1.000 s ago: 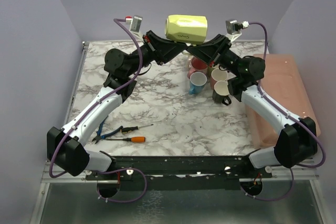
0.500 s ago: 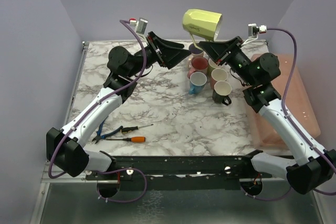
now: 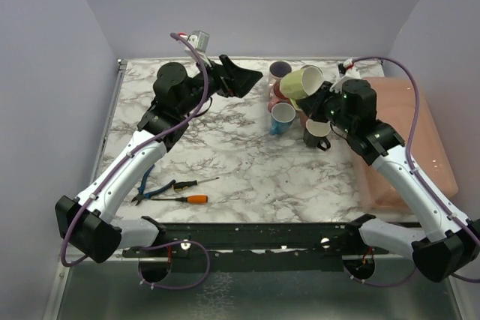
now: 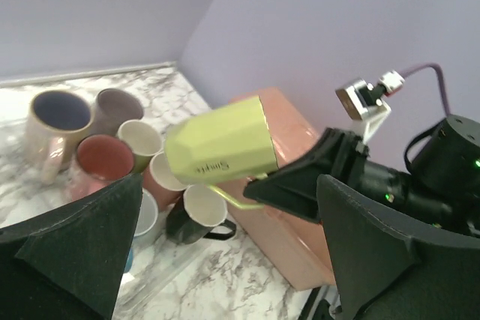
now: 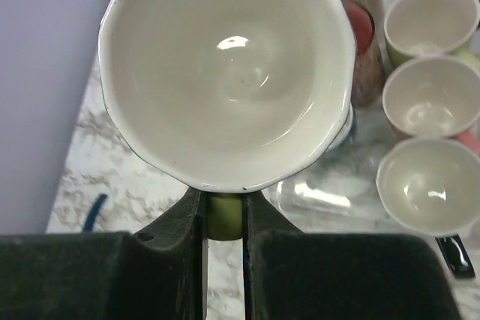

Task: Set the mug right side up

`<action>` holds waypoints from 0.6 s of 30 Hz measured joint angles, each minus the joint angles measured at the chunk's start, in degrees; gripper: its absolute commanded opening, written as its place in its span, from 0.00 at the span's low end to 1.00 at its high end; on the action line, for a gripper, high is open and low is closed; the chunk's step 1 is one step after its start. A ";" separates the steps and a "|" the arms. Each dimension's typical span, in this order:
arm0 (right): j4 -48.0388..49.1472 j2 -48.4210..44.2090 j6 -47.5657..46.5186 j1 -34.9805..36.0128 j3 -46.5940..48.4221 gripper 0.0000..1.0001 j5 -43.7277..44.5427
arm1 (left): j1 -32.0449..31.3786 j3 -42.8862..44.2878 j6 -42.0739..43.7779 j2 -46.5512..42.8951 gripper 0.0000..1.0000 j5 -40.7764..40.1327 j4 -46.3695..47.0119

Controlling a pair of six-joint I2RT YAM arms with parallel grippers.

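Note:
A yellow-green mug (image 3: 300,82) hangs in the air over the cluster of mugs, tilted on its side. My right gripper (image 3: 319,99) is shut on the mug's handle (image 5: 224,213). In the right wrist view the mug's white inside (image 5: 225,65) faces the camera, just above the right gripper (image 5: 224,219). In the left wrist view the mug (image 4: 221,144) lies sideways with the right gripper's fingers (image 4: 300,183) below it. My left gripper (image 3: 251,80) stands open to the left of the mug, apart from it; the left gripper (image 4: 232,260) holds nothing.
Below the held mug stand several upright mugs: a blue one (image 3: 283,118), a dark one (image 3: 316,134), a pink one (image 3: 283,94) and a purple one (image 3: 280,70). A pink box (image 3: 409,133) lies at the right edge. Pliers (image 3: 150,191) and an orange-handled screwdriver (image 3: 189,198) lie front left.
The left gripper opened, let go of the mug and drew back to the left. The right arm swung the mug down and turned it while holding its handle.

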 measured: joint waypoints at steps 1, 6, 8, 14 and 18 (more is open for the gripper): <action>-2.08 0.13 -0.24 0.68 -0.39 0.01 0.92 | 0.00 0.00 0.28 0.00 0.98 -1.27 -1.18; -10.16 0.46 -0.59 5.68 -0.87 0.01 5.81 | 0.00 0.00 0.85 0.00 0.98 -6.45 -6.23; -12.66 0.85 -0.15 7.87 -0.87 0.01 8.15 | 0.00 0.00 0.87 0.00 0.98 -7.96 -7.82; -16.13 1.99 2.62 11.39 -3.43 0.01 11.89 | 0.00 0.00 1.03 0.00 0.98 -11.91 -13.16; -19.04 2.12 4.24 11.85 -5.51 0.01 13.33 | 0.00 0.00 1.07 0.00 0.98 -13.94 -16.00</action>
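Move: In front of the blue mug, the tray's empty near-left spot is where the right hand's green mug seems to be headed: about 3 cm ahead of that hand, 2 cm left and 25 cm below. The blue mug stands 12 cm ahead and 5 cm left, the black mug 6 cm ahead and 8 cm right, the pink mug behind it 15 cm ahead and 8 cm right, all equally low. From the left hand the spot lies 4 cm ahead, 18 cm right and some 36 cm down. Lowering the green mug, still pinched by its handle, the right hand sinks about 12 cm and draws back 6 cm towards the tray's near end, its fingers tipping down by some 20 degrees with a slight roll, so the mouth swings upward. The left hand, empty and open, sinks about 7 cm, easing left and slightly forward. ##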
